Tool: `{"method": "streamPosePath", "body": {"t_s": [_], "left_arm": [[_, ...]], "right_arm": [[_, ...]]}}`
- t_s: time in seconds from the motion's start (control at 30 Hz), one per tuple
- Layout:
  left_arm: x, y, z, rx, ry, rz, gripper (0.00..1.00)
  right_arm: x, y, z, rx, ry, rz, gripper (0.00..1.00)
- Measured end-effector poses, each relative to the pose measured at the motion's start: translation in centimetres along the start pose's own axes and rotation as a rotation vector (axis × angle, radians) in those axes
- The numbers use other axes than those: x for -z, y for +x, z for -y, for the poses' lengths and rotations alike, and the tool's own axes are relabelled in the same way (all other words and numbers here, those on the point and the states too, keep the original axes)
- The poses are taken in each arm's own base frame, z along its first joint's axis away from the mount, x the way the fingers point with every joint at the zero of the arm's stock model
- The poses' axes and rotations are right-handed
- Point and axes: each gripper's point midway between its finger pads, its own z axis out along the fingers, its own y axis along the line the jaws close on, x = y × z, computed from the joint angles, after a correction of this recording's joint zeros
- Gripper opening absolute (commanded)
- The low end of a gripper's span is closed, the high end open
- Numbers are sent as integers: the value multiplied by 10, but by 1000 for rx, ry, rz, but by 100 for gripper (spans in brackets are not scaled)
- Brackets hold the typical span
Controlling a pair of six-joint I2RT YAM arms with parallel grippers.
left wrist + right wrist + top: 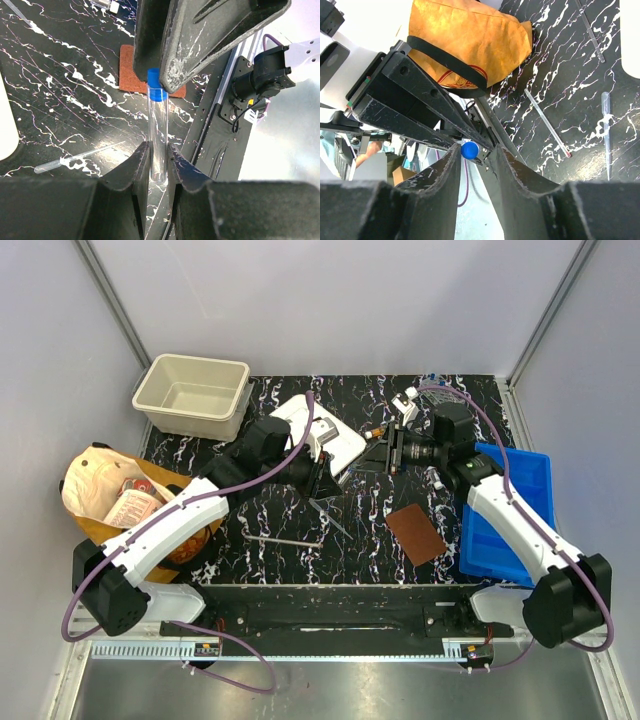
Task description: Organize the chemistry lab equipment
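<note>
My left gripper (159, 150) is shut on the lower end of a clear test tube (159, 130) with a blue cap (156, 85), holding it above the black marbled table. The right gripper's dark fingers (200, 40) reach in around that cap. In the right wrist view the cap (469, 150) lies against one finger of my right gripper (476, 149), with a gap to the other, so the jaws stand open. In the top view both grippers meet mid-table, left (325, 475) and right (375, 455). A plastic pipette (75, 159) and a thin red-tipped rod (547, 124) lie on the table.
A brown square pad (415, 533) lies near the front. A blue bin (510, 510) stands at the right, a beige tub (192, 392) at the back left, a white tray (335, 440) behind the grippers. The orange-yellow cloth bag (100, 490) sits at the left. Small items (405, 400) lie at the back.
</note>
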Motion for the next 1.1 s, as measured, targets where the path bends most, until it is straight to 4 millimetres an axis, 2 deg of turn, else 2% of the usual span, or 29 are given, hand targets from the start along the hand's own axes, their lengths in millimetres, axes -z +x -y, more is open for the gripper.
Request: {"method": "streamPosePath", "body": {"t_s": [0.13, 0.27, 0.37, 0.53, 0.57, 0.63, 0.73, 0.97, 1.03, 1.07, 1.1], "left_arm": [[0, 0, 0, 0, -2, -1, 15], [0, 1, -1, 1, -2, -2, 16], [0, 1, -1, 1, -4, -2, 17], [0, 1, -3, 3, -16, -4, 18], [0, 1, -3, 3, -18, -3, 18], [0, 1, -4, 3, -21, -2, 18], [0, 1, -5, 3, -25, -2, 18], [0, 1, -6, 3, -33, -1, 19], [0, 1, -6, 3, -34, -1, 20], [0, 1, -6, 4, -35, -1, 25], [0, 1, -6, 4, -35, -1, 34]], "right_arm": [[-2, -2, 0, -8, -5, 3, 33], [-3, -6, -4, -7, -28, 17, 20], [-4, -8, -4, -2, -40, 27, 16], [-5, -7, -3, -11, -50, 36, 15], [-6, -8, -3, -11, -51, 38, 17], [-6, -8, -3, -9, -53, 40, 31], [-6, -8, -3, -16, -56, 36, 34], [-7, -3, -1, -25, -62, 22, 22], [-7, -3, -1, -25, -62, 22, 15], [-7, -3, -1, -25, -62, 22, 13], [-7, -3, -1, -24, -61, 22, 12]]}}
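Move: My left hand already holds the test tube near its lower end; its blue cap sits about 5 cm to the right of that hand and 3 cm above, just 1 cm left of my right hand point, between my half-open right fingers. On the table, some 24 cm below my left hand, the pipette lies about 7 cm ahead and 3 cm to the left, and the brown pad 5 cm ahead and 15 cm to the right. I shut my right fingers on the blue cap, loosen them partway, then close them again so they end pinching it. Meanwhile my right hand creeps under 1 cm forward, left and up, rolls about 5 degrees so its forward side tips upward, and settles back down a little. My left hand stays practically in place, keeping its grip on the tube. ##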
